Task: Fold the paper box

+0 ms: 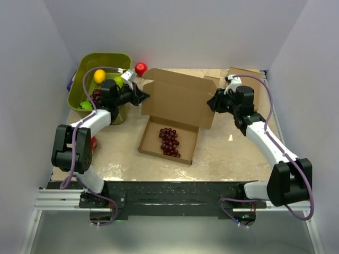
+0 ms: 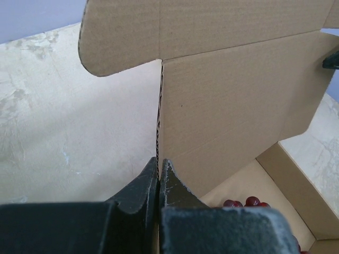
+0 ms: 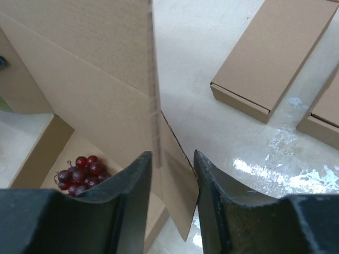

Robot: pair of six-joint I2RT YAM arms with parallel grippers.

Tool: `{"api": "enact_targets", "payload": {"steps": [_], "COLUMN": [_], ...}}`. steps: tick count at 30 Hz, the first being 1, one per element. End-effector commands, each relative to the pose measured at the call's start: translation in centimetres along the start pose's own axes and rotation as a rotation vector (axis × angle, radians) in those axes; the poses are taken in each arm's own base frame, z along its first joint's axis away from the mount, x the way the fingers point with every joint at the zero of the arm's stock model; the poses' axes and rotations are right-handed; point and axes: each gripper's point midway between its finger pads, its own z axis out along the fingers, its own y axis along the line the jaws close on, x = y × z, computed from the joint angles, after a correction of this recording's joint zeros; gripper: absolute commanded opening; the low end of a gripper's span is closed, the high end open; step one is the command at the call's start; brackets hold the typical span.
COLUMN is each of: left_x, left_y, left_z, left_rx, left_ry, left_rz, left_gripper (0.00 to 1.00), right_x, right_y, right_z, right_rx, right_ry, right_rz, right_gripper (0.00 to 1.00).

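Observation:
The paper box point(image 1: 177, 100) stands in the middle of the table, its lid raised upright behind a shallow tray that holds a bunch of red grapes point(image 1: 169, 141). My left gripper point(image 1: 142, 96) is at the lid's left edge. In the left wrist view it point(image 2: 159, 163) is shut on the corrugated edge of the lid point(image 2: 233, 106). My right gripper point(image 1: 212, 101) is at the lid's right edge. In the right wrist view its jaws point(image 3: 173, 156) stand apart with the lid's side flap point(image 3: 180, 174) slanting across the gap between them.
A green bin point(image 1: 87, 66) with a lemon point(image 1: 99, 75) and other fruit stands at the back left, with a red apple point(image 1: 141, 68) beside it. Flat brown boxes point(image 3: 275, 53) lie at the back right, behind my right arm.

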Motion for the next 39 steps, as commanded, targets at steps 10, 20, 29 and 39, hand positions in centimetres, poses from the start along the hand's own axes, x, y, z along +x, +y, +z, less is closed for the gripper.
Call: {"api": "enact_targets", "payload": {"steps": [10,20,29,39], "left_x": [-3.9,-5.5,-6.9,0.4], "left_y": [-3.1,-3.7,-4.4,-5.4], "left_z": [0.4,2.4,3.9,3.6], "left_rx": [-0.254,-0.359,-0.385,-0.448], "left_ry": [-0.134,-0.21,-0.39,-0.368], "left_rz": [0.127,0.149,0.195,0.183], "left_gripper": [0.0,0.0,0.0,0.0], "right_x": [-4.0,-8.8,-10.0,-4.3], "right_y": [1.8,3.6,4.0,3.0], "right_z": [-0.7,0.6,1.5,0.6], "right_rx": [0.184,0.194,0.156,0.223], "right_ry": [-0.197,-0.367,-0.573,-0.585], "right_rz": [0.015,0.027,0.009,0.035], "right_gripper": [0.03,0.01,0.0,0.0]}}
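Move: The lid stands behind the tray. I already hold its left edge in my left hand, and its right edge lies between my half-open right fingers, about 1 cm to their left. From my left hand, the tray with the grapes is about 12 cm back, 9 cm right and 12 cm below, and the red apple about 21 cm ahead and 4 cm left, low. From my right hand, the small closed box is some 17 cm straight ahead, the large one 17 cm ahead and 14 cm right, both about 13 cm lower. I nudge my right hand left and shut its fingers, pinching the lid's right edge, while my left keeps its grip and shifts about 2 cm right. Then both hands carry the lid up and forward, my right some 4 cm, before sinking back a little. The wrists swing to point forward, left counter-clockwise about 30 degrees, right clockwise, both tipping up. ##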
